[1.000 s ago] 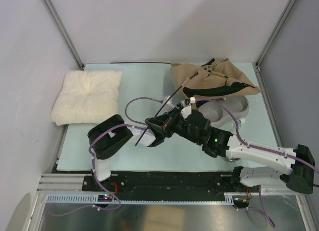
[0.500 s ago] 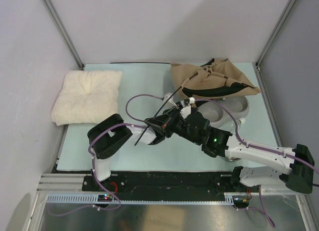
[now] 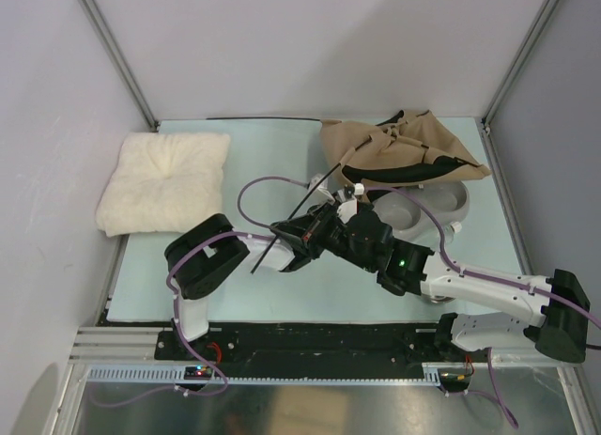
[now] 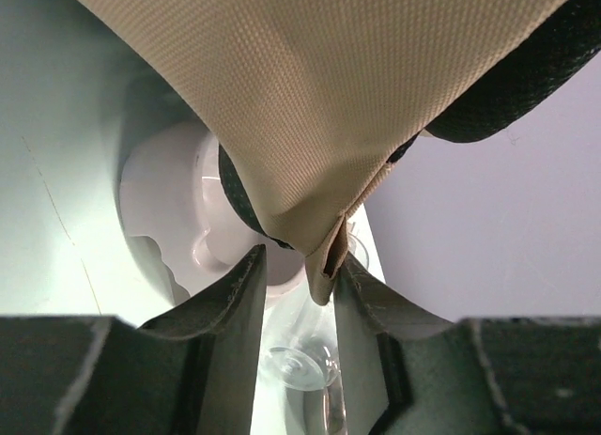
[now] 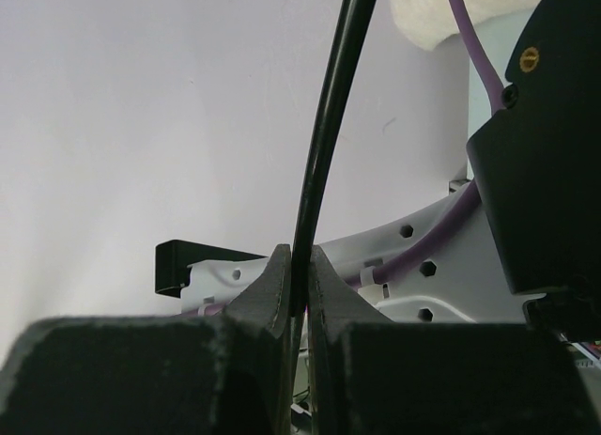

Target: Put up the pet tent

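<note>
The pet tent (image 3: 404, 148) lies collapsed at the back right, tan fabric with black trim. A thin dark pole (image 3: 300, 219) runs from it down-left over the mat. My right gripper (image 3: 293, 243) is shut on that pole; in the right wrist view the pole (image 5: 329, 106) is pinched between the fingertips of the right gripper (image 5: 300, 256). My left gripper (image 3: 349, 193) is at the tent's near corner. In the left wrist view a tan fabric corner (image 4: 324, 256) hangs between the parted fingers of the left gripper (image 4: 299, 266), touching the right finger, with a gap to the left one.
A fluffy cream cushion (image 3: 164, 181) lies at the back left. A white double pet bowl (image 3: 427, 208) sits just in front of the tent, partly under it, also visible as the bowl (image 4: 164, 200). The two arms cross at mid-table. Metal frame posts stand at both back corners.
The left gripper's jaws have narrowed around the fabric corner. Both arms and the pole's lower end have shifted slightly left.
</note>
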You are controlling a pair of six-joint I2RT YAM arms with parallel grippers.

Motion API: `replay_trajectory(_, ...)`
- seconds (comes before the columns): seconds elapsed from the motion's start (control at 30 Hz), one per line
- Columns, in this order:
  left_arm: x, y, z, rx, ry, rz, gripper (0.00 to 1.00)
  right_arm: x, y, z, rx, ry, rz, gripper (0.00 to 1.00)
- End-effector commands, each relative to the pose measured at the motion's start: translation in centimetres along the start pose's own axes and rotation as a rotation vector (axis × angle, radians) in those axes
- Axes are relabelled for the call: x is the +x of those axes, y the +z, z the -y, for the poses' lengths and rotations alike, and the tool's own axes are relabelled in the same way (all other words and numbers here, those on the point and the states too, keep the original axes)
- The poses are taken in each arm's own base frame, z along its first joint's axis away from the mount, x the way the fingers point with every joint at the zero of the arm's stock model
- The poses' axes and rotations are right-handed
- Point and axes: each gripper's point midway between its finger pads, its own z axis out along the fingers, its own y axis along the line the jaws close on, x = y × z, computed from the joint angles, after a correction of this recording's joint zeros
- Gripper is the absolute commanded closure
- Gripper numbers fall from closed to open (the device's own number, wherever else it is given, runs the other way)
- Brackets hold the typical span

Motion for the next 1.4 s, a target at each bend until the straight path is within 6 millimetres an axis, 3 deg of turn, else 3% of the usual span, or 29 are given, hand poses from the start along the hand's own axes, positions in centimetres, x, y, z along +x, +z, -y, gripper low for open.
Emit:
replay_trajectory(0.0,-1.2,0.8,1.2,0.027,0.032,0.028,0.62,-0.1,-0.1,-3.9,-0.109,0.009,0.008,1.00)
replay_trajectory(0.4,-0.6,0.8,-0.3,-0.026,0.065,-0.001,0.78,-0.1,0.0,-3.9,-0.110,0.009,0.007,1.00)
replay_trajectory(0.63,-0.4,0.5,-1.2,-0.055,0.072,-0.009,0.82,-0.1,-0.1,-3.9,-0.107,0.004,0.009,1.00)
replay_trajectory(0.8,-1.1,0.4,-1.2,-0.054,0.076,0.000,0.98,-0.1,0.0,-3.6,-0.097,-0.004,0.011,1.00)
replay_trajectory(1.13,-3.1,-1.1,-0.3,-0.014,0.101,-0.005,1.00,-0.6,-1.1,-2.1,-0.031,-0.103,0.025,1.00)
replay_trajectory(1.37,-3.7,-3.1,0.0,0.031,0.145,-0.051,1.00,-2.0,-3.2,0.7,0.049,-0.225,0.074,1.00)
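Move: The tent corner hangs right at the left gripper, between its parted fingers, only about 1 cm ahead and 1 cm above. The bulk of the tent lies some 9 cm ahead and 13 cm to the right, slightly higher; the double bowl is about 18 cm right, 5 cm ahead and 12 cm down. From the right gripper, which already holds the pole, the corner lies roughly 14 cm ahead, 11 cm right and 17 cm below. Sink the left gripper about 2 cm while shutting its part-open fingers to pinch the tip of the tent corner, then draw it some 3 cm left, towards the pole, rising a little at the end. Keep the right fingers shut on the pole; hold it still at first, then ease it about 1.5 cm right and 1 cm down to meet the corner. ##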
